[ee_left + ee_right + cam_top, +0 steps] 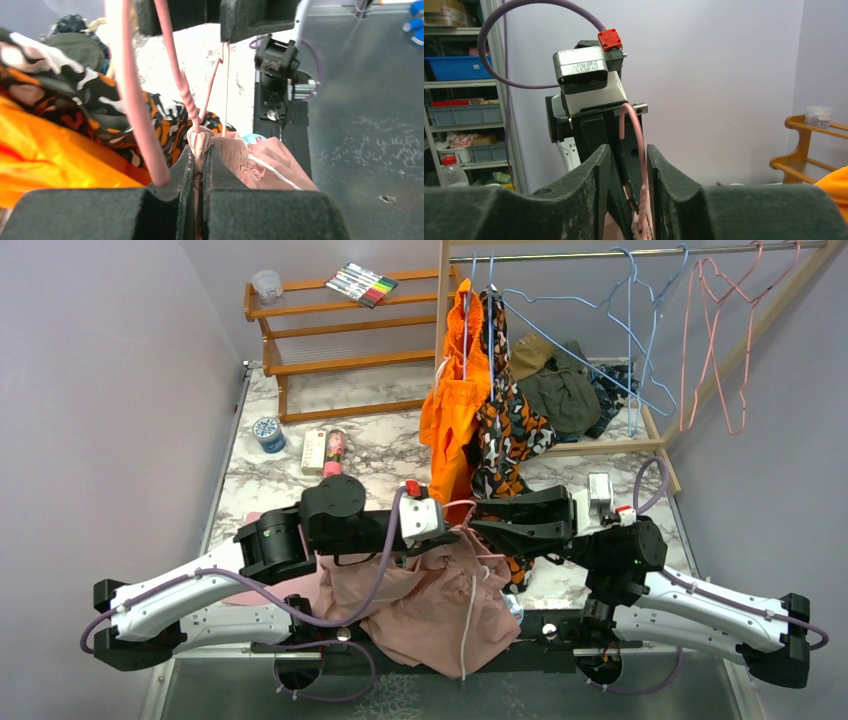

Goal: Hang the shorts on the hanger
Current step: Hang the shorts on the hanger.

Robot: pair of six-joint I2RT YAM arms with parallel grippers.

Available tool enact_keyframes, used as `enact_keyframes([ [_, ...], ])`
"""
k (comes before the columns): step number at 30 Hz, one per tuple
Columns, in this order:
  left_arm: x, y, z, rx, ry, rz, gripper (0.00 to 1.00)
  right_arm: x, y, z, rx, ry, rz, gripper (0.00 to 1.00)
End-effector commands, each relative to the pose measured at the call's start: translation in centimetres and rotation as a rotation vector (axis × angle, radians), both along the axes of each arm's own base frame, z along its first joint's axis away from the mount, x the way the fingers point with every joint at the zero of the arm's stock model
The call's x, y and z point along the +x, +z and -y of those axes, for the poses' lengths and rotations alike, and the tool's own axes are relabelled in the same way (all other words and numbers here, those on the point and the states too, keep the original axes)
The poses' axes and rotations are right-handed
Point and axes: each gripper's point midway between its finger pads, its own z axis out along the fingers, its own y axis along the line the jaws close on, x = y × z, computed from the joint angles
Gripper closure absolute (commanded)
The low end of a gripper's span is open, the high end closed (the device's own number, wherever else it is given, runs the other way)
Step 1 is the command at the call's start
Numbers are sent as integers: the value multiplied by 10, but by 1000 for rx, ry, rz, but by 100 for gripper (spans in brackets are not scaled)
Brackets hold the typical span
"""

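Note:
The dusty-pink shorts (430, 605) hang in a bunch below the two grippers, over the table's near edge, with the white drawstring (468, 625) dangling. My left gripper (202, 156) is shut on a fold of the shorts (260, 162) by the waistband. The pink wire hanger (184, 92) rises right above that fold, its twisted neck upright. My right gripper (628, 152) faces the left one, jaws apart. The hanger's hook (641, 150) stands between them, close to the right finger, and is not pinched. In the top view the left gripper (452, 532) and right gripper (478, 525) meet tip to tip.
An orange garment (450, 410) and a camouflage garment (510, 425) hang from the rail (640, 252) just behind the grippers. Light-blue hangers (640, 330) and more pink hangers (715, 340) hang further right. Dark clothes (565, 390) lie below. A wooden shelf (330, 330) stands back left.

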Motion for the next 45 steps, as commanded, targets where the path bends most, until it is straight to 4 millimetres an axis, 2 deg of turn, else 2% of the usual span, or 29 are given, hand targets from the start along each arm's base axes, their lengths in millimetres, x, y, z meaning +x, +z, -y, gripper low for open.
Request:
enact_keyframes([
  [1, 19, 30, -17, -123, 142, 54, 100, 0, 12, 4, -4, -17, 11, 60],
  [6, 26, 40, -43, -172, 227, 74, 100, 9, 16, 8, -54, -74, -12, 48],
  [8, 24, 47, -55, -200, 247, 77, 100, 12, 22, 12, -79, -104, -26, 45],
  [13, 19, 67, -88, -297, 290, 76, 100, 16, 20, 20, -206, -152, -53, 43],
  [18, 14, 88, -114, -387, 319, 91, 100, 38, 0, 33, -287, -252, -246, 38],
  [23, 9, 107, -130, -446, 316, 121, 100, 47, -36, 37, -359, -289, -441, 34],
  [27, 4, 119, -137, -475, 303, 136, 100, 49, -53, 41, -309, -286, -503, 28],
  [31, 0, 130, -142, -493, 291, 136, 100, 57, -69, 52, -278, -341, -560, 28],
  [34, -5, 131, -142, -488, 266, 126, 100, 55, -85, 57, -281, -345, -580, 28],
  [37, -8, 124, -138, -464, 243, 117, 100, 65, -112, 58, -291, -394, -688, 29],
  [41, -17, 114, -129, -438, 179, 105, 100, 68, -136, 47, -358, -400, -809, 30],
  [45, -29, 116, -121, -430, 97, 99, 100, 66, -144, 33, -407, -370, -853, 30],
])
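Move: The left hand already pinches the pink hanger's neck together with the shorts' waistband. The free side of that waistband sags some 6 cm to its right, 3 cm nearer the base and 6 cm lower. From the right hand, whose parting fingers are around the hanger's hook, the free side lies about 4 cm right, 4 cm back and 14 cm down. The camouflage trousers hang roughly 15 cm ahead of the right hand, 4 cm right and 16 cm lower. Keeping its pinch on neck and waistband, the left hand hauls hanger and shorts about 13 cm left and 10 cm up, its right-pointing fingers tipping up some 25 degrees. The right fingers open wide and leave the hook; that hand lifts slightly, then sinks to about 14 cm below its start, also going forward and a little right, tipping downward towards the level of the loose waistband. ##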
